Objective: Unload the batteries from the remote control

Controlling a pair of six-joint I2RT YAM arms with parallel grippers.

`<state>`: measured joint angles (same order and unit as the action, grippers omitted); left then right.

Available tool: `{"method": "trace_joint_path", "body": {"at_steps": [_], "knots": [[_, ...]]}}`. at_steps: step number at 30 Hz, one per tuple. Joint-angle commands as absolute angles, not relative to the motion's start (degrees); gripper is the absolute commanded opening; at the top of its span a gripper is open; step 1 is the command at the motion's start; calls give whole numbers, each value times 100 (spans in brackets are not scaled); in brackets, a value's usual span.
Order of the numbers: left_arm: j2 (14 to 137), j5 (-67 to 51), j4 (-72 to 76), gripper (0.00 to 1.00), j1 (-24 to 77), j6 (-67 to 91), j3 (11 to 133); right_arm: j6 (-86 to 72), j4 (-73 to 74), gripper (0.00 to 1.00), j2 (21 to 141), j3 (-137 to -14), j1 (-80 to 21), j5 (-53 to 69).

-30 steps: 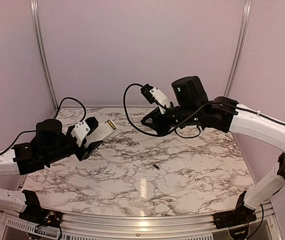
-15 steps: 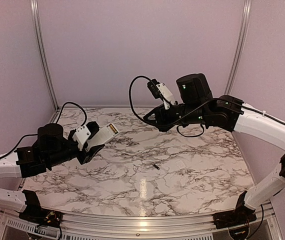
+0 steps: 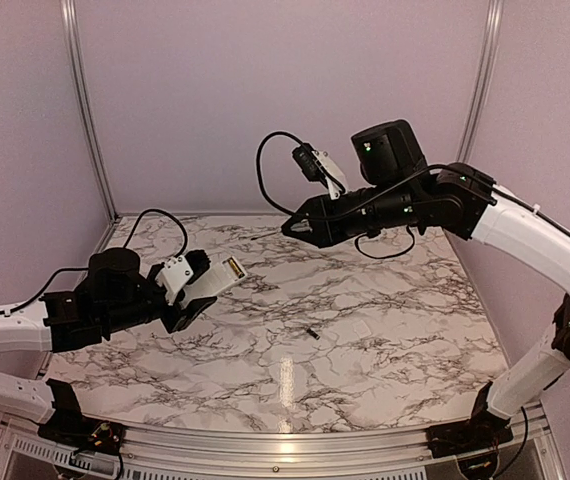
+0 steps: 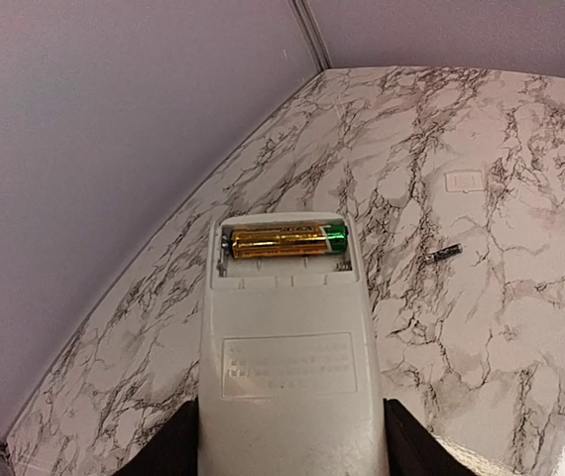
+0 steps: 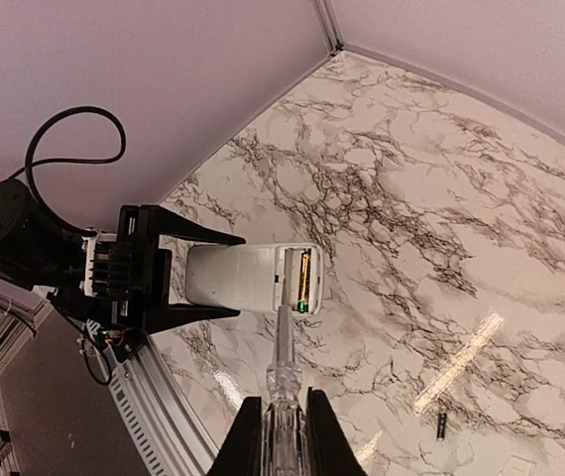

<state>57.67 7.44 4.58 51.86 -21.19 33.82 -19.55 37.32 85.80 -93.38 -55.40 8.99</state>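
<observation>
My left gripper (image 4: 287,451) is shut on the remote control (image 4: 287,347), a white bar held above the table with its back up and its recess uncovered. One gold battery (image 4: 287,241) with a green end lies in that recess. From above, the remote control (image 3: 213,272) sticks out rightward from the left gripper (image 3: 200,290). My right gripper (image 5: 281,436) is shut on a clear-handled tool (image 5: 282,387). The tool's thin shaft points at the recess, beside the battery (image 5: 304,281). From above, the right gripper (image 3: 300,226) hangs up and to the right of the remote, apart from it.
A small dark slim object (image 3: 312,333) lies on the marble table (image 3: 385,380) near the middle, also seen as the dark object (image 4: 447,253). A flat white cover plate (image 3: 362,328) rests just right of it. Pink walls close the back and sides.
The left arm has carried the remote rightward and a little lower. The right arm has risen, and its gripper now points left toward the remote.
</observation>
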Motion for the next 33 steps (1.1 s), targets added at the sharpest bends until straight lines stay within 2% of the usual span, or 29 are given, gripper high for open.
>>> {"method": "trace_joint_path", "body": {"at_steps": [1,7,14,33], "knots": [[6107,690,483,0,5182,-2029,3733,-2223,4246,0,8874,-9755,-5555,1036],[6540,715,323,0,5181,-1654,4123,-2362,4920,0,9411,-10197,-5555,731],[7038,746,-414,0,5186,-1020,4649,-2530,4975,0,9612,-10248,-5555,453],[6777,411,-458,0,5195,-865,4351,-2555,4901,0,9902,-10393,-5554,483]]}}
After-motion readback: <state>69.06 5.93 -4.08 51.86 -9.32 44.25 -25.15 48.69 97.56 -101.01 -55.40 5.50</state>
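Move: Some 12 cm to the left of the right hand, 5 cm farther out and about 15 cm lower lies the battery still in the remote; from the left hand, which grips the remote, that battery is about 5 cm ahead, 5 cm right and 3 cm below. The screwdriver tip is roughly 4 cm ahead of the left hand, 9 cm right and 7 cm above. The loose battery lies on the table about 7 cm ahead of the right hand, 3 cm right and 34 cm down. Sinking about 7 cm with a slight reach forward, the right hand steepens the held screwdriver by some 15 degrees, bringing its tip down towards the green end of the battery, then holds there. Meanwhile the left hand carries the remote about 3 cm right to meet it, a little forward and down, tipping its open end downward. Both grips stay as they are; contact of the tip can't be made out. ##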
